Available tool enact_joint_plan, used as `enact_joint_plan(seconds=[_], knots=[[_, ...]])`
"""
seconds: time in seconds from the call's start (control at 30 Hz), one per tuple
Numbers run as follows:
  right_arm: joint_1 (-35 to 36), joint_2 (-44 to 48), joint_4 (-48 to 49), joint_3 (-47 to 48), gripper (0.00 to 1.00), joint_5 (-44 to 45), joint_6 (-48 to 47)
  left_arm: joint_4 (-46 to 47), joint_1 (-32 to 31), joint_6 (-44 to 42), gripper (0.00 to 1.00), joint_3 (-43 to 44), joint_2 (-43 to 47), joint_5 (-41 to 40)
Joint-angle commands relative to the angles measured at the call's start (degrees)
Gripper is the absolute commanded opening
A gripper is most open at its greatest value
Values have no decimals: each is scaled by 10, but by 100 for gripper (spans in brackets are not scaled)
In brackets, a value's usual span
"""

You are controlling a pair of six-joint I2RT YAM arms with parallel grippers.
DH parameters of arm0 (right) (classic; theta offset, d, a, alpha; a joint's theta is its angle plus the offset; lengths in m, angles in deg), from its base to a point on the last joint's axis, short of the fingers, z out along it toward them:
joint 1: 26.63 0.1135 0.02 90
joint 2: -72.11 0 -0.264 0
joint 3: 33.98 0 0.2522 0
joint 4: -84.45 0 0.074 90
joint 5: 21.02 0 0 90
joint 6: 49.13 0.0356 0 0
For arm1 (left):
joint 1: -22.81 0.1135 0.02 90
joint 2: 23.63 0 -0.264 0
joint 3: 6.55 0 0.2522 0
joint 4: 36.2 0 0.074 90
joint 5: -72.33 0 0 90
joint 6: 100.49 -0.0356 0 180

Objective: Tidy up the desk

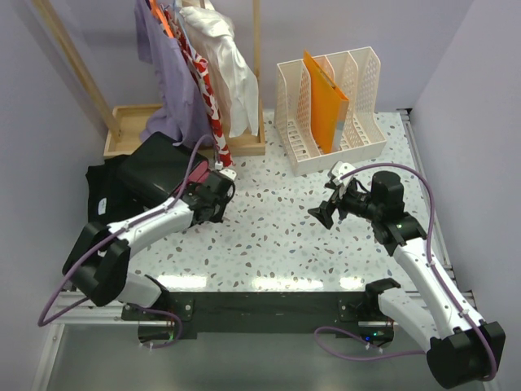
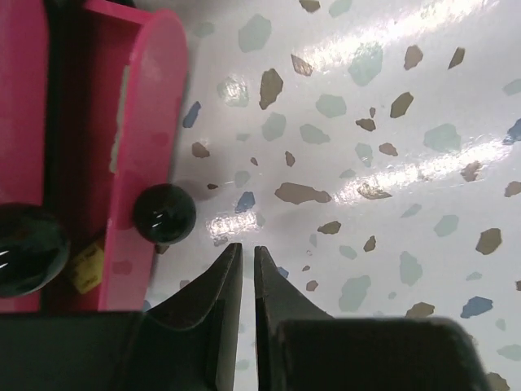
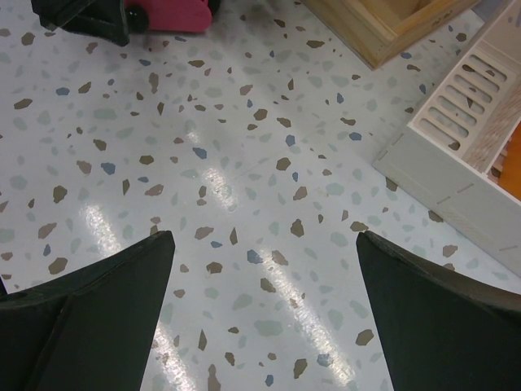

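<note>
The desk (image 1: 269, 236) is a white speckled tabletop with a black front edge. My left gripper (image 1: 218, 194) hangs low over its left part, jaws drawn almost together with nothing between them (image 2: 248, 247). Just left of the fingers lies a pink flat-edged object (image 2: 146, 106) with a glossy black ball (image 2: 164, 213) at its rim; the gripper does not touch it. My right gripper (image 1: 324, 213) hovers over bare desk (image 3: 244, 122) right of centre, open wide and empty (image 3: 264, 236). The pink object (image 3: 167, 12) shows far off in the right wrist view.
A white file organizer (image 1: 330, 106) holding an orange folder (image 1: 326, 98) stands at the back right. A wooden clothes rack with hanging garments (image 1: 195, 65) rises from a light wooden tray (image 1: 130, 126) at the back left. A black box (image 1: 155, 167) and dark cloth (image 1: 102, 191) lie at the left edge.
</note>
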Motion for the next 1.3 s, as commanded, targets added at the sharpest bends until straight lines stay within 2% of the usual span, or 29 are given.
enact_joint_plan(seconds=[0.0,0.13,0.17,0.27,0.37,0.43,0.6,0.8,0.9,0.97,1.0,1.03,1.1,1.27], knots=[[-3,5,11,-3,99,-10,-8,23,-4,-33,17,22,-53,-1],[-4,7,11,-2,99,-10,-8,14,-4,-38,26,44,-103,-65],[-4,7,11,-2,99,-11,-8,7,-4,-35,39,51,-117,-79],[-3,7,11,-2,99,-13,-8,-1,-4,-24,58,61,-134,-124],[-4,8,11,-1,99,-13,-8,-2,-3,-22,63,65,-135,-135],[-3,9,11,-1,99,-13,-8,-8,-3,-19,63,67,-132,-135],[-4,9,10,-1,99,-11,-9,-12,-9,-31,61,62,-96,-65],[-9,13,1,3,99,8,-21,-3,-15,-31,63,16,41,57],[-17,20,-11,10,99,30,-33,15,-15,-14,72,-14,143,102],[-22,19,-15,27,99,68,-19,27,-14,1,88,-35,231,123],[-22,17,-30,37,99,84,-5,39,-15,9,98,-42,291,123],[-22,15,-43,50,99,102,3,44,-12,15,100,-49,320,121],[-22,9,-97,99,99,145,14,47,-11,30,100,-48,395,102],[-22,34,-162,193,99,265,78,29,-10,41,100,-14,486,45]])
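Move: The black knob of the pulled-out lowest pink drawer lies about 3 cm left of the nearly shut left fingertips, some 2 cm ahead and 3 cm below. The yellow block inside that drawer is roughly 7 cm left, 1 cm ahead and 4 cm below; the next drawer's knob is some 6 cm left, level fore-and-aft and at fingertip height. From the right hand, the lowest drawer's knob lies about 30 cm left, 4 cm ahead and 17 cm lower. Down about 4 cm beside the open drawer's front, then a couple of centimetres forward and left as the left fingers spread over halfway, to push the drawer in. After a short pause, the left hand rises over 20 cm and draws back from the box, fingers opening wide and tilting up towards forward. Late on, the right hand, open, starts right and up about 5 cm. ##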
